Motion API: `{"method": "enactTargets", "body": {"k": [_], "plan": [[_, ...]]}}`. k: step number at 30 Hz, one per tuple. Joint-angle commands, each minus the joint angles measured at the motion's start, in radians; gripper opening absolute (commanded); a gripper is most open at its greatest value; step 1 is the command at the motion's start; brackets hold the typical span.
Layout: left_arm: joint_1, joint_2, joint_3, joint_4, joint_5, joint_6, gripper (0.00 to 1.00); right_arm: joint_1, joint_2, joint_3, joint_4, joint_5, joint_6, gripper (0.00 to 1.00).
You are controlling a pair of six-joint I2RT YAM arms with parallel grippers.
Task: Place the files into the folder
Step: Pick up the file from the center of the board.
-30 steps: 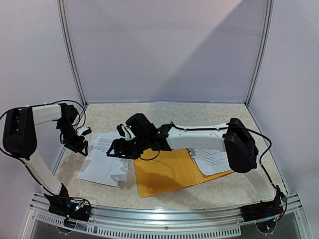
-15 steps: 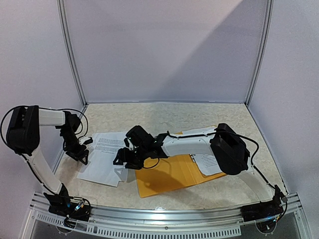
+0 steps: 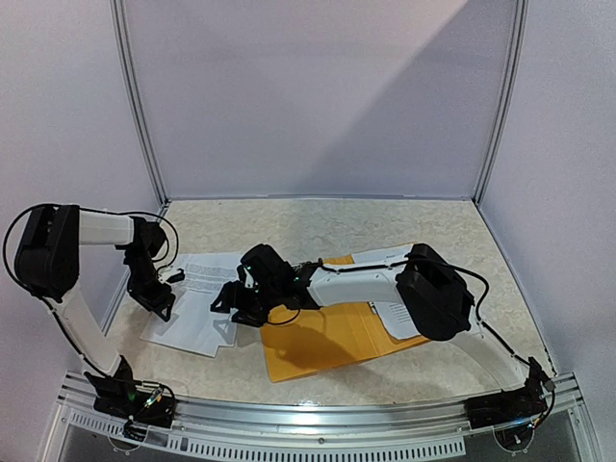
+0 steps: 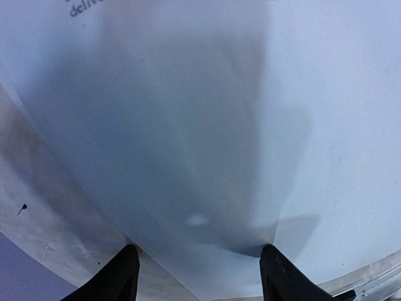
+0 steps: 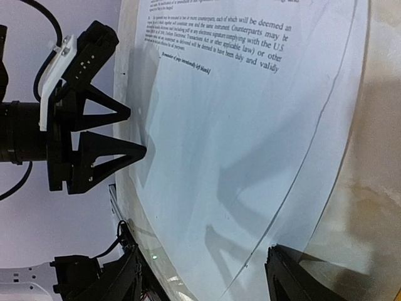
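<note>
The files (image 3: 197,306) are white printed sheets lying flat on the table, left of the orange-yellow folder (image 3: 327,339). My left gripper (image 3: 162,300) stands open at the sheets' left edge. In the left wrist view the paper (image 4: 207,125) fills the picture, a corner of it lying between the open left gripper (image 4: 197,279). My right gripper (image 3: 223,300) is open and low over the sheets' right side. The right wrist view shows the text-printed sheet (image 5: 250,138) beneath my right gripper (image 5: 203,276), with the left gripper (image 5: 138,132) facing it across the paper.
Another printed sheet (image 3: 404,313) lies over the folder's right part, under the right arm's elbow. Booth walls close in the speckled table (image 3: 318,226) at the back and sides, the left wall (image 3: 87,144) being close behind the left arm.
The left gripper has moved nearer, down along the sheets' left edge. The right arm's elbow has swung left and lower, its gripper staying over the sheets' right side.
</note>
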Motion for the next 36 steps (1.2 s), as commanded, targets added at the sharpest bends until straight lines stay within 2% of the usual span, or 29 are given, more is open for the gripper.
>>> {"method": "enactTargets", "body": {"k": [1, 9, 18, 24, 27, 33, 36], "plan": [[-0.035, 0.068, -0.046, 0.062, 0.094, 0.009, 0.68, -0.014, 0.050, 0.010, 0.095, 0.003, 0.099, 0.69], [-0.051, 0.105, -0.060, 0.084, 0.097, 0.019, 0.68, -0.016, 0.069, 0.030, 0.137, 0.069, 0.182, 0.71], [-0.073, 0.118, -0.075, 0.102, 0.095, 0.026, 0.68, -0.016, 0.135, 0.111, 0.178, 0.049, 0.228, 0.71], [-0.078, 0.117, -0.079, 0.103, 0.090, 0.028, 0.68, -0.016, 0.146, 0.125, 0.268, 0.048, 0.235, 0.66], [-0.079, 0.118, -0.080, 0.104, 0.089, 0.027, 0.68, -0.017, 0.175, 0.161, 0.301, 0.036, 0.233, 0.54], [-0.081, 0.109, -0.086, 0.106, 0.086, 0.029, 0.68, -0.016, 0.221, 0.210, 0.330, 0.009, 0.251, 0.03], [-0.080, 0.091, -0.074, 0.084, 0.104, 0.031, 0.69, -0.021, 0.213, 0.220, 0.298, -0.004, 0.222, 0.00]]}}
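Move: The file lies under the left hand, whose open fingers already rest on its near-left part; the file's middle is about 8 cm to that hand's right, 3 cm farther out and 1 cm lower. From the right hand, poised open and low over the file's right side, that middle is some 5 cm to the left, 3 cm ahead and 3 cm below. From the right hand too, the folder's middle lies about 31 cm to the right and 2 cm ahead, its metal clip 16 cm right and 10 cm ahead. The right hand, fingers open at first and pointing left and slantwise down, slides about 5 cm to the left and some 4 cm forward over the right part of the file, pushing the top sheet's right side inwards towards the left hand. Near the end its fingers shut fully and pinch the raised fold of paper while the hand lifts about 2 cm and tips its fingertips up by some 15 degrees, and the left hand keeps its open fingers down on the near-left part with hardly a shift. ##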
